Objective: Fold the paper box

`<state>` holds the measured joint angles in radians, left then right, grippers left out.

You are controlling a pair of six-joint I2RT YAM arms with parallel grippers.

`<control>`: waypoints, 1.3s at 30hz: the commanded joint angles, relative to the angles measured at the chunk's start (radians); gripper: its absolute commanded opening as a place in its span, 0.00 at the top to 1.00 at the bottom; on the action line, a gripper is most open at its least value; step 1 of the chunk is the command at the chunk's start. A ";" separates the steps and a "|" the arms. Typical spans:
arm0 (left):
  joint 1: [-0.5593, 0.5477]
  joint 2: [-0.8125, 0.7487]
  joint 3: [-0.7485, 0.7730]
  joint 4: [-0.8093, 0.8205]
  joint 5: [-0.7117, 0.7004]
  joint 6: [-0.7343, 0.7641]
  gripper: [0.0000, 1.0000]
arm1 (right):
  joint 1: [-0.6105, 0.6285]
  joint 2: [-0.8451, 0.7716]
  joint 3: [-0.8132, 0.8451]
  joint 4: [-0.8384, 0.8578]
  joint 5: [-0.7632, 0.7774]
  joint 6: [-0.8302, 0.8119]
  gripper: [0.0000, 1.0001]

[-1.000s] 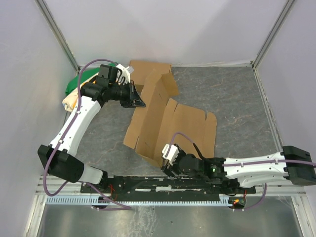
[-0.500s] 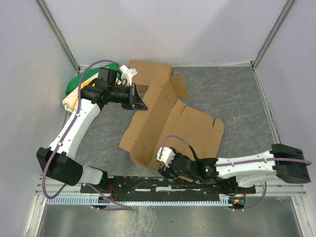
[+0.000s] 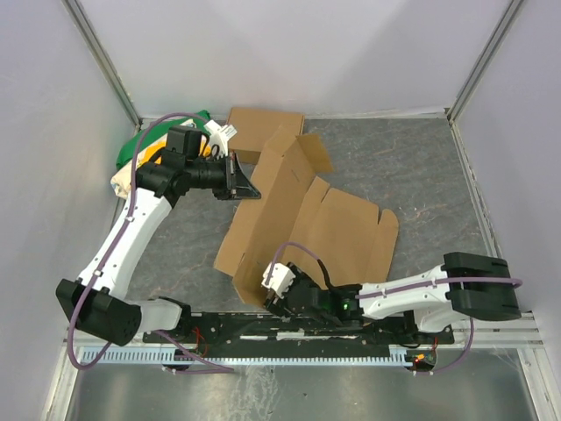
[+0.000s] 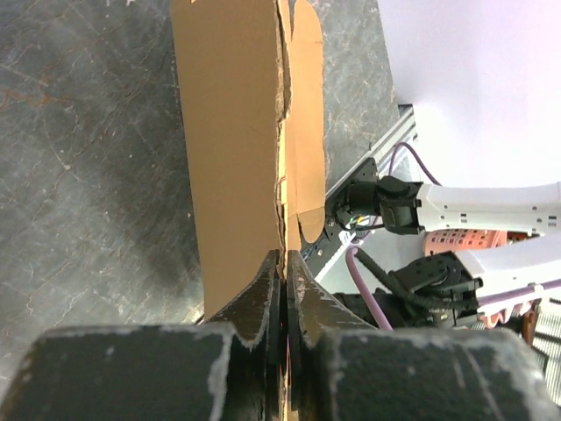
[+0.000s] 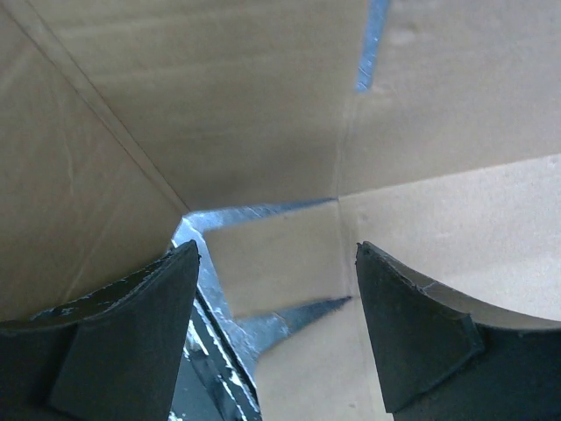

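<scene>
The paper box is a brown die-cut sheet lying partly flat, with its left long panel lifted on edge. My left gripper is shut on that panel's far end; in the left wrist view its jaws pinch the thin cardboard edge. My right gripper sits low at the sheet's near left corner. In the right wrist view this gripper stands open, its fingers wide apart, with the box's inner panels and a small flap just beyond them and nothing gripped.
A ready-made brown box lies at the back, behind the left wrist. A green, yellow and white bag sits in the back left corner. The black rail with both arm bases runs along the near edge.
My right arm has slid left along the near edge toward the sheet's near left corner. The sheet has turned a little, its right side swinging out. The left gripper keeps its hold.
</scene>
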<state>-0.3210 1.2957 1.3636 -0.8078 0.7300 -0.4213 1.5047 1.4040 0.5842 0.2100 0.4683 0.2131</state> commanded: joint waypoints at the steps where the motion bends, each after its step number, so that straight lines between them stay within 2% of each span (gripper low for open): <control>1: 0.003 -0.039 -0.015 0.054 -0.042 -0.117 0.97 | 0.039 0.035 0.043 0.080 0.061 0.007 0.19; 9: 0.006 -0.049 0.005 0.040 -0.066 -0.131 0.96 | 0.058 0.052 0.035 0.070 0.154 0.011 0.23; 15: 0.007 -0.036 0.019 -0.033 -0.108 -0.038 0.95 | 0.057 0.004 0.026 0.002 0.245 0.012 0.39; 20: 0.007 -0.033 0.010 -0.081 -0.141 0.028 0.95 | 0.038 -0.039 0.027 -0.026 0.252 0.001 0.47; 25: 0.006 -0.038 -0.007 -0.107 -0.148 0.053 0.95 | -0.014 -0.030 0.050 -0.055 0.217 0.012 0.53; 32: 0.007 -0.075 -0.076 -0.090 -0.135 0.047 0.95 | -0.100 0.043 0.113 -0.055 0.109 0.015 0.54; 39: 0.007 -0.090 -0.132 -0.065 -0.122 0.040 0.95 | -0.133 0.134 0.163 -0.053 0.040 0.041 0.54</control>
<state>-0.3195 1.2404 1.2446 -0.9031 0.5686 -0.4103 1.3842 1.5101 0.6998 0.1413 0.5491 0.2283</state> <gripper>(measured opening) 0.070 0.459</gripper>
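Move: With my right hand I go for the small near tab at the end of the fold strip, about 2 cm ahead, 2 cm left and 3 cm below. Its neighbours: the near flap 5 cm left and 1 cm ahead, the raised panel's middle 13 cm straight ahead and 9 cm up, and the lying panel 12 cm ahead and 18 cm right. My left hand already pinches the raised panel, its middle 2 cm back, 1 cm right and 13 cm below. I narrow my open right fingers to a bit over half their gap while the hand, after a small nudge left, travels some 6 cm forward past the small tab along the raised panel's foot, turning about 10 degrees clockwise; it rises slightly, then sinks again. My left hand keeps its pinch on the panel's edge and lowers it about 5 cm, easing nearly 3 cm left and tilting its left side up. ##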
